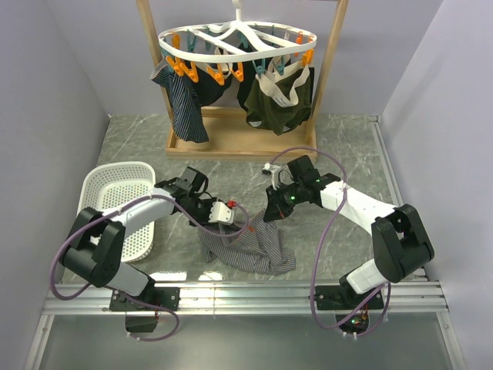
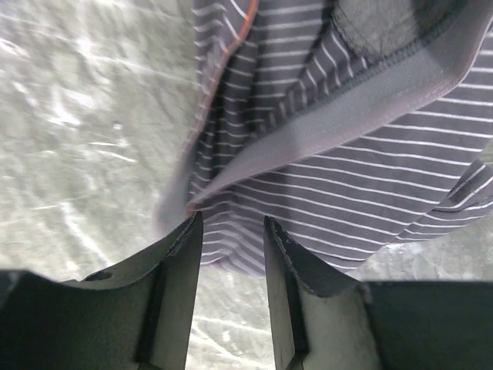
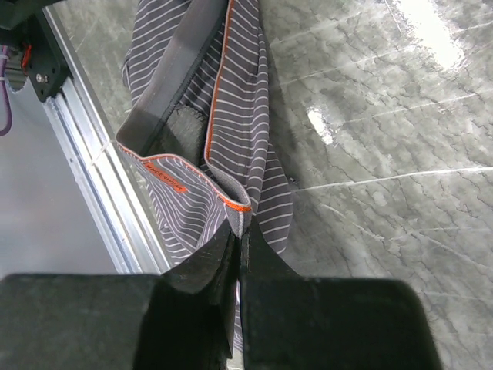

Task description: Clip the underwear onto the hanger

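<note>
The underwear point(image 1: 254, 248), grey with fine stripes, lies partly lifted on the marble table near the front rail. My right gripper point(image 1: 271, 214) is shut on the underwear's waistband point(image 3: 231, 92) by an orange-trimmed corner, and the orange tag point(image 3: 163, 173) hangs below. My left gripper point(image 1: 237, 221) is open at the garment's left edge. In the left wrist view the left gripper point(image 2: 233, 220) has its tips right at the striped cloth point(image 2: 347, 177), with cloth and table showing between the fingers. The hanger point(image 1: 239, 42), a white oval ring with orange and teal clips, hangs at the back.
A dark olive pair point(image 1: 277, 104) and a dark navy striped garment point(image 1: 185, 104) hang from the hanger's clips. The wooden frame point(image 1: 231, 142) stands under them. A white basket point(image 1: 115, 193) sits at the left. An aluminium rail point(image 1: 246, 297) runs along the near edge.
</note>
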Tool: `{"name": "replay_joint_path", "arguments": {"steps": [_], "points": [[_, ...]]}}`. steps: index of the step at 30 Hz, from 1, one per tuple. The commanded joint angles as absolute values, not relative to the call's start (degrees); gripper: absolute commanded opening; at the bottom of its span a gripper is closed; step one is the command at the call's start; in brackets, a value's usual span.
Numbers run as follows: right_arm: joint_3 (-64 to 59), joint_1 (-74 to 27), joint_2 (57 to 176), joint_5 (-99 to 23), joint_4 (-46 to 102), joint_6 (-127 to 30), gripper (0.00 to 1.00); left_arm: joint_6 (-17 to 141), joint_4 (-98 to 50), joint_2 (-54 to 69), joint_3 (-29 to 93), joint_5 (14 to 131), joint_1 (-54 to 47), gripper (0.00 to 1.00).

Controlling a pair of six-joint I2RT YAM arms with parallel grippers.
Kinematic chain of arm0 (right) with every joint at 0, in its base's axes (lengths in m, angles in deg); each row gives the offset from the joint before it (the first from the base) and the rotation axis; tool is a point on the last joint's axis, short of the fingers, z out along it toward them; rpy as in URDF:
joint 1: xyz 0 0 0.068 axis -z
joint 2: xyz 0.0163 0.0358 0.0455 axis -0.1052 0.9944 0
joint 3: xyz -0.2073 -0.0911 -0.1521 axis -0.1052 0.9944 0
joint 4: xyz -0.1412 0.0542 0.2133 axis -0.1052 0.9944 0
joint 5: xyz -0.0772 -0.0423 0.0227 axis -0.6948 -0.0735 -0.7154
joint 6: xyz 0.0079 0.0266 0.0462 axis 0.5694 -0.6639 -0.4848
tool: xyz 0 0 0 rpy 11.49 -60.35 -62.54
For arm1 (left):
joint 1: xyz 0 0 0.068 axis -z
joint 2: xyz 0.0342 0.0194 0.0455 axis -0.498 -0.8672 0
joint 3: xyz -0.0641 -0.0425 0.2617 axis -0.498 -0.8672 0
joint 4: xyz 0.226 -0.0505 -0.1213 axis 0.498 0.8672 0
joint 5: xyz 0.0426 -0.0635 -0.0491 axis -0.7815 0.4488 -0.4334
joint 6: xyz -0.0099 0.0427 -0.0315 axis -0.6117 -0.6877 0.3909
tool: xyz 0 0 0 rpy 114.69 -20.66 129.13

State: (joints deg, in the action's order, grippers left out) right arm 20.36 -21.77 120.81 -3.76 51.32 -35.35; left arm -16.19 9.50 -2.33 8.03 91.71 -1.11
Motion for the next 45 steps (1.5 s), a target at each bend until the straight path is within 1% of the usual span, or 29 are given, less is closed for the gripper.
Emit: {"name": "replay_joint_path", "arguments": {"steps": [1, 8, 16, 26, 30, 33, 36, 42, 43, 45], "points": [[19.7, -21.5, 120.6, -2.5, 51.2, -35.7, 0.0, -17.6, 9.3, 0.9, 11.1, 95.1, -0.8, 0.42], [19.8, -21.5, 120.2, -3.1, 52.1, -35.3, 0.0, -16.5, 7.5, -2.1, 13.2, 97.0, -0.4, 0.43], [20.0, -21.2, 120.7, -3.0, 52.4, -35.0, 0.0, -22.1, 10.1, -4.4, 11.1, 97.0, 0.1, 0.41], [19.2, -19.9, 120.6, -3.0, 53.5, -34.5, 0.0, -23.4, 12.6, -7.0, 11.2, 96.6, 0.4, 0.36], [18.8, -18.9, 119.6, -2.6, 54.1, -34.0, 0.0, -22.2, 10.2, -8.7, 11.4, 94.9, 0.5, 0.34], [19.0, -18.8, 119.0, -2.0, 54.8, -33.6, 0.0, -20.9, 7.4, -8.3, 10.2, 94.6, 0.5, 0.37], [18.8, -18.8, 119.0, -1.9, 55.3, -33.3, 0.0, -20.3, 5.8, -8.0, 9.8, 94.8, 0.7, 0.37], [18.0, -18.8, 119.3, -1.7, 55.4, -33.7, 0.0, -19.2, 7.9, -7.4, 11.7, 96.5, 1.3, 0.24], [18.0, -18.8, 119.1, -1.7, 55.4, -33.8, 0.0, -19.0, 8.2, -6.6, 12.0, 97.2, 1.4, 0.2], [17.9, -18.6, 118.6, -1.7, 55.6, -33.9, 0.0, -19.2, 11.0, -6.3, 12.8, 97.6, 1.6, 0.15]]}}
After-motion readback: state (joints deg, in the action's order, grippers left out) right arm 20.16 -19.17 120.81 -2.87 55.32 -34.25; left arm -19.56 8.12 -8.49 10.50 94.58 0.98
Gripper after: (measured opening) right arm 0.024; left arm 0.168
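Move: The grey waistband's free end lies about 2 cm to the right of the left hand and 1 cm below, level with it fore and aft; the underwear's orange label sits some 12 cm right and 2 cm back, and the corner in the right fingers about 17 cm right, 1 cm ahead and 5 cm higher. The basket is roughly 26 cm left and 4 cm farther out. From the right hand, still holding its corner, that free end lies about 15 cm left, 1 cm back and 6 cm below. With its fingers part open, the left hand first lifts about 3 cm while edging forward and right, then draws back and sinks some 4.5 cm onto the free end of the grey waistband, turning slightly clockwise, and narrows its fingers from under half open to nearly shut around that end. The right hand keeps its shut pinch on the other corner, moving about 1.5 cm to the right, away from the left hand's starting place. ##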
